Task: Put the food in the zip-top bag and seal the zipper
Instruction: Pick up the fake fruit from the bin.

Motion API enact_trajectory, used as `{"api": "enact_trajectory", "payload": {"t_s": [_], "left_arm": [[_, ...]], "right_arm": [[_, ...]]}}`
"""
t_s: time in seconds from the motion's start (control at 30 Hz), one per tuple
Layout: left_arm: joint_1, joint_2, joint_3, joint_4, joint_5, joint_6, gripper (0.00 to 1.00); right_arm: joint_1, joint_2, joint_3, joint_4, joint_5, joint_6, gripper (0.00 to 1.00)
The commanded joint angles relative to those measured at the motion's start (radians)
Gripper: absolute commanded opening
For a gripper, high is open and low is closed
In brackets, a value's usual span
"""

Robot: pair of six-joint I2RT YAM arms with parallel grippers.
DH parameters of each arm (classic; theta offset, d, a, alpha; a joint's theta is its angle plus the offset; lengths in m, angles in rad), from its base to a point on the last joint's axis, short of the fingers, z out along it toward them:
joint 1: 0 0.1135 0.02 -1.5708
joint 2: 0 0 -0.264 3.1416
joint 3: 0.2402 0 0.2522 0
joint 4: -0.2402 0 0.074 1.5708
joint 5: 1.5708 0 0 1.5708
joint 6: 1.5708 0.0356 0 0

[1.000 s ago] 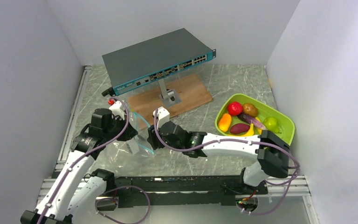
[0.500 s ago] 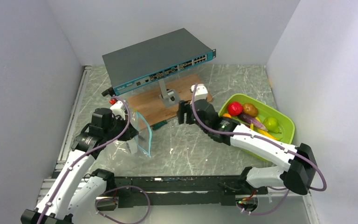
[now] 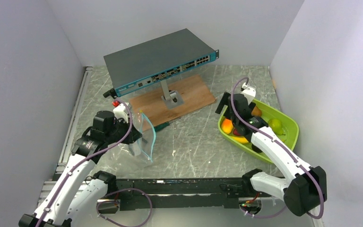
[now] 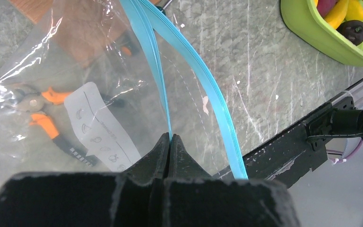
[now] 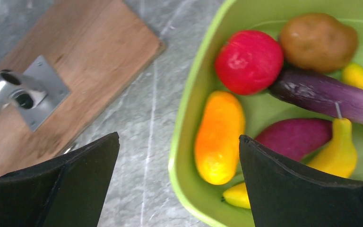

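The clear zip-top bag (image 3: 139,135) stands at the left with its mouth apart. My left gripper (image 4: 170,138) is shut on one side of its teal zipper (image 4: 208,90); the other side bows away to the right. The food lies in the lime-green tray (image 5: 189,123): a red apple (image 5: 249,61), a brown round fruit (image 5: 317,41), a purple eggplant (image 5: 326,97), an orange piece (image 5: 219,136), a reddish piece (image 5: 294,137) and a yellow banana (image 5: 340,151). A green pear (image 3: 275,125) sits at the tray's right. My right gripper (image 5: 178,142) hangs wide open above the tray's left rim, holding nothing.
A grey network switch (image 3: 160,61) stands on a metal post over a wooden board (image 3: 189,94) at the back. Orange-handled pliers (image 4: 42,101) lie under the bag. A green-handled tool (image 3: 163,125) lies by the board. White walls close in three sides; a black rail (image 3: 184,187) runs along the near edge.
My right arm has swung from the bag's mouth across to the tray, and its jaws have spread wide. The left gripper still pinches the zipper in the same place.
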Motion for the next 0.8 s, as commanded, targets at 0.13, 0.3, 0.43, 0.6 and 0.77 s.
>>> {"api": "enact_trajectory", "payload": {"t_s": [0.13, 0.3, 0.43, 0.6, 0.77], "left_arm": [[-0.01, -0.015, 0.003, 0.029, -0.027, 0.011, 0.0], [-0.012, -0.008, 0.004, 0.028, -0.034, 0.009, 0.0], [-0.013, 0.003, 0.006, 0.027, -0.033, 0.01, 0.0], [-0.013, -0.006, 0.004, 0.025, -0.044, 0.006, 0.0], [-0.013, -0.02, 0.001, 0.031, -0.045, 0.005, 0.0]], "right_arm": [[-0.114, 0.003, -0.097, -0.016, 0.011, 0.094, 0.99], [-0.169, 0.029, -0.171, 0.086, -0.066, 0.175, 0.97], [-0.174, 0.058, -0.203, 0.184, -0.105, 0.197, 0.88], [-0.179, 0.16, -0.188, 0.205, -0.103, 0.207, 0.83], [-0.187, 0.225, -0.186, 0.242, -0.117, 0.207, 0.76]]}}
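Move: The orange mango lies in the bin about 2 cm ahead of my right hand, 5 cm to its right and 14 cm below. Beyond the mango, the red pomegranate sits about 8 cm farther out and 5 cm more to the right; the purple sweet potato lies 9 cm to the right of the mango and 2 cm nearer me. From my left hand the mango is some 46 cm to the right and 14 cm ahead. I drop my right hand about 12 cm into the bin towards the mango, first swinging some 5 cm right and a little back, then sinking with a slight return forward and left. My fingers tip down and turn clockwise, each about 10 degrees, while they narrow partway from wide open to bracket the mango. My left hand stays put, still pinching the bag by its zipper edge. ##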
